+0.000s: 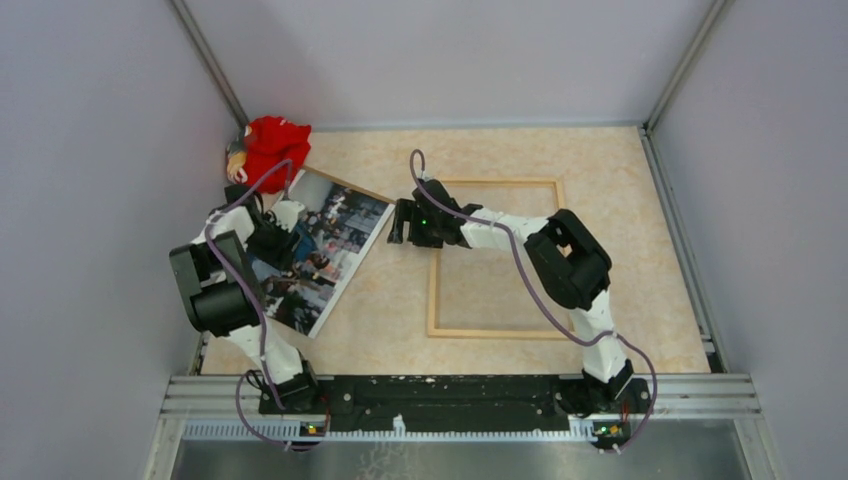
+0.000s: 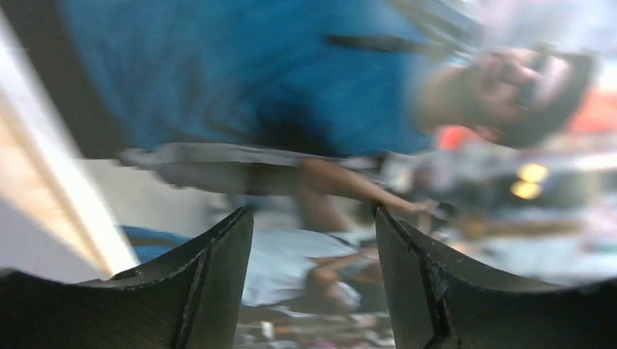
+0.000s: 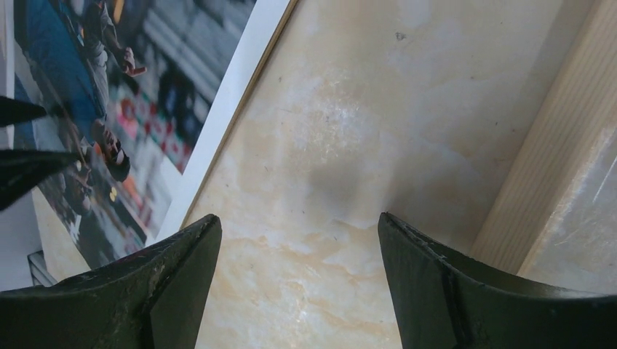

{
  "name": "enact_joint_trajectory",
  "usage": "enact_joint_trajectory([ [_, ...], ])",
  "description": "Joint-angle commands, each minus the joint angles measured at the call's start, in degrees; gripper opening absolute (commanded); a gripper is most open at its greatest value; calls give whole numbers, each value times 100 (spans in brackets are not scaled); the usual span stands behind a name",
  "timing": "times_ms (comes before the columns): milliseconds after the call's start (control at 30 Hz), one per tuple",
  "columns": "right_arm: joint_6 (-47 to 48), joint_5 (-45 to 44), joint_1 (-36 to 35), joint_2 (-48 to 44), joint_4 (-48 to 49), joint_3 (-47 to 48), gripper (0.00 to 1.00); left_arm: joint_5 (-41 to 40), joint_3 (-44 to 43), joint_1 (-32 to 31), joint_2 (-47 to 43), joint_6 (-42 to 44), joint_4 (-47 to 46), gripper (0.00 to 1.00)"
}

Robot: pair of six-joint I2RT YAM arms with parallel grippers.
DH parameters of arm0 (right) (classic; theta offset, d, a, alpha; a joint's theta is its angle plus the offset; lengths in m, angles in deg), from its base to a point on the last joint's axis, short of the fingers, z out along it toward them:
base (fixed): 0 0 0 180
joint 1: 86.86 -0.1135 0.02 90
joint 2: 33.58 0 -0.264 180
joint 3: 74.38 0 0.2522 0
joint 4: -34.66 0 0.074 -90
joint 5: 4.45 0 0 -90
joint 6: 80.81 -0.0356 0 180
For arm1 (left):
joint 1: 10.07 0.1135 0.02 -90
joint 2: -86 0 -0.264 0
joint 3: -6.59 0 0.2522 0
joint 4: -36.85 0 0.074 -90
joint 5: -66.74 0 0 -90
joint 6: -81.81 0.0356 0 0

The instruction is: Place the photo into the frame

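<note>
The photo (image 1: 345, 225), a glossy crowd scene with a white border, lies face up and askew at the table's left. My left gripper (image 1: 288, 245) hovers low over its middle, open, and the print (image 2: 255, 87) fills the left wrist view between the black fingers (image 2: 218, 276). The light-wood frame (image 1: 497, 183) lies flat at centre right. My right gripper (image 1: 398, 222) sits over bare table between the photo's right edge (image 3: 124, 87) and the frame's left rail (image 3: 560, 145). It is open, with nothing between its fingers (image 3: 422, 276).
A red cloth figure (image 1: 275, 145) lies in the back left corner, just behind the photo. A thin brown board edge (image 1: 350, 185) shows under the photo's far side. Grey walls close in the beige table (image 1: 390, 330) on three sides.
</note>
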Motion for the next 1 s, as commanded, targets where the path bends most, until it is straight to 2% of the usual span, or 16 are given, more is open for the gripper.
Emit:
enact_joint_trajectory([
  [0, -140, -133, 102, -86, -38, -144, 80, 960, -578, -8, 37, 29, 2080, 70],
  [67, -174, -141, 110, -74, -23, -159, 80, 817, -960, 35, -73, 14, 2064, 72],
  [100, -190, -121, 103, -68, -8, -166, 80, 424, -1069, 39, -103, -26, 1831, 73],
  [267, -178, -52, 102, -133, 98, -257, 80, -1729, -869, 235, -66, -307, -831, 71],
  [400, -169, -46, 102, -274, 208, -460, 79, -2563, -779, 355, 267, -123, -2220, 69],
  [500, -168, -3, 107, -336, 282, -557, 79, -2748, -889, 382, 571, -61, -2577, 69],
  [667, -186, 2, 102, -374, 361, -660, 78, -2454, -972, 377, 857, -165, -2432, 70],
  [967, -283, 41, 102, -361, 503, -786, 77, -2418, -643, 341, 1128, -227, -2817, 69],
])
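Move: The photo's middle lies about 5 cm to the right of the left hand and 1 cm ahead; the hand hovers at or just above its surface, within some 2 cm. The middle of the photo's left edge is about 5 cm ahead and 5 cm left, the red plush about 23 cm ahead and 3 cm left. From the waiting right hand, the photo's middle is about 20 cm left, 5 cm back and 3 cm lower. The photo is still dragged rightward as the left hand's open fingertips finish a short sweep on it, about 2.5 cm right and back. The hand then lifts some 6 cm and swings left and forward over the photo's left edge, about 16 cm left and 9 cm forward, tilting roughly 30 degrees so the fingers point out to the left, and sinks nearly 4 cm beside the wall, fingers still open. ##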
